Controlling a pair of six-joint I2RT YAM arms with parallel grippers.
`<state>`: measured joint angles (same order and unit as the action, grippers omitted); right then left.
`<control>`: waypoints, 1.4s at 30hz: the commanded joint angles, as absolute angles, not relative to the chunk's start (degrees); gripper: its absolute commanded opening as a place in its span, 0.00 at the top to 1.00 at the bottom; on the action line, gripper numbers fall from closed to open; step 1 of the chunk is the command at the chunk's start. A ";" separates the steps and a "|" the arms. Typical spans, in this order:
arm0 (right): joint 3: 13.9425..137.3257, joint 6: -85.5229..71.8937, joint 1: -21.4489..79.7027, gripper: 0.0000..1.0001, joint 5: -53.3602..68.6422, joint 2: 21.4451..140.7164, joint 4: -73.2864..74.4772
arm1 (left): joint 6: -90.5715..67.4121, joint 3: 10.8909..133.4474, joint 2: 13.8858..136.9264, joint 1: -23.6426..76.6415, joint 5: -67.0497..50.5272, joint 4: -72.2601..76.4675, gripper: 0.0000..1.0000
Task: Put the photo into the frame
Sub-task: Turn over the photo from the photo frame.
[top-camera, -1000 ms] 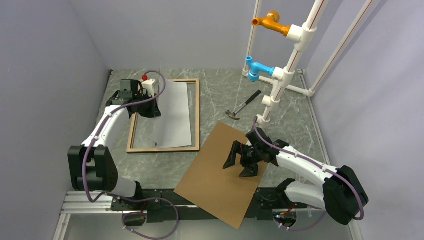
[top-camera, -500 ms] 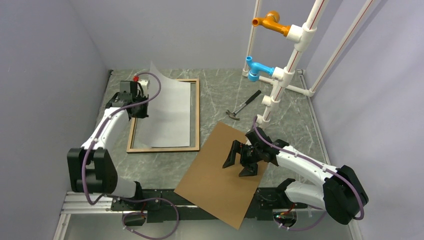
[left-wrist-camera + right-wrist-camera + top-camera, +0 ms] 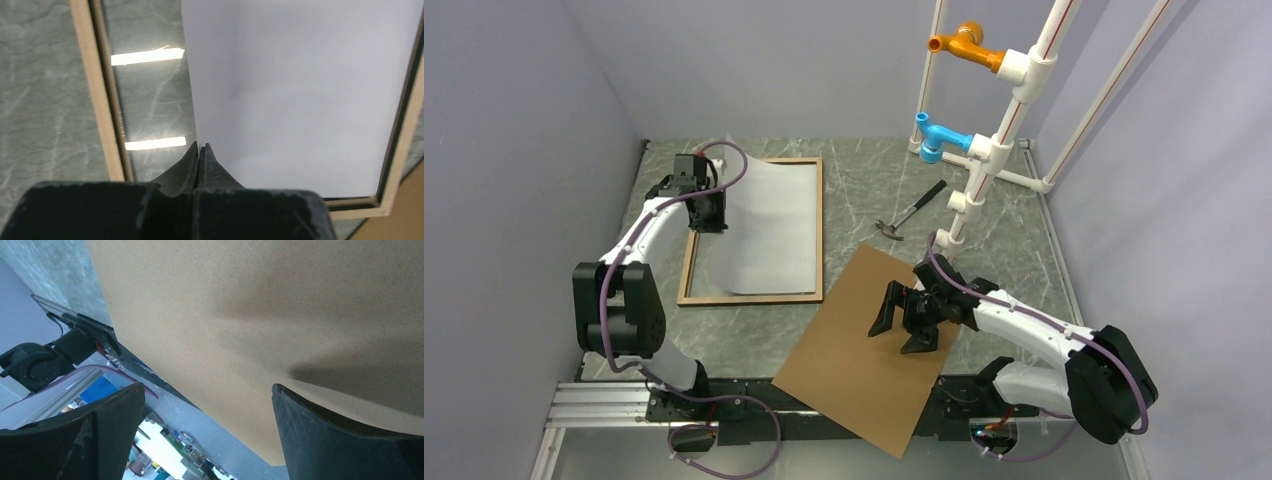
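The frame [image 3: 689,262] lies flat at the left of the table, brown wood rails upward. The photo [image 3: 769,225] rests over its right part, white back up, with its left edge raised. My left gripper [image 3: 710,214] is shut on that left edge. In the left wrist view the closed tips [image 3: 200,146] pinch the edge of the photo [image 3: 300,100], with the frame's rails [image 3: 95,90] on both sides. My right gripper [image 3: 907,322] hangs open over the brown backing board [image 3: 854,355]. The right wrist view has nothing between the spread fingers [image 3: 207,386], only the backing board [image 3: 250,305] beyond them.
A hammer [image 3: 911,210] lies behind the backing board. A white pipe stand [image 3: 984,150] with a blue fitting [image 3: 934,135] and an orange fitting [image 3: 959,42] rises at the back right. Grey walls close in the left, back and right sides.
My left gripper has lowered the photo's left edge and drawn it left, so the sheet now covers more of the frame. The right arm has not moved.
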<state>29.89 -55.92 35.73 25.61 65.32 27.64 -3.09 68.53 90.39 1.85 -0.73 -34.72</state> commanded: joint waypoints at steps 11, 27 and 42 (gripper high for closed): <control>29.87 -56.61 36.09 0.00 25.79 65.13 24.72 | -9.37 69.49 90.56 1.93 -7.56 -35.37 1.00; 30.00 -56.60 36.34 0.00 25.46 65.36 24.72 | -7.69 72.78 93.07 5.58 2.94 -39.20 0.37; 29.97 -56.74 36.64 0.00 25.39 65.31 24.61 | -6.85 73.68 94.56 12.85 24.61 -42.46 0.06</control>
<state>29.82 -56.14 36.25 25.61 65.67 26.02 -6.74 71.68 94.83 12.32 18.28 -41.65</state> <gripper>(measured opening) 0.994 0.924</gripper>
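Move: The left hand still pinches the left edge of the face-down photo. Its middle is about 10 cm to the right, 7 cm ahead and 9 cm below. The frame's middle, under the photo, is about 5 cm right and 5 cm ahead. The brown backing board is roughly 30 cm right and 24 cm back. From the right hand, the photo's middle is some 30 cm ahead and 25 cm left, and the board is just below. The left fingers, still pinching the photo's left edge, swing it about 2 cm to the right over the frame and pause. They then open wide and let go of it. As they spread, the hand sinks and draws back by 1 cm or so each, rolling its left side up some 20 degrees. ##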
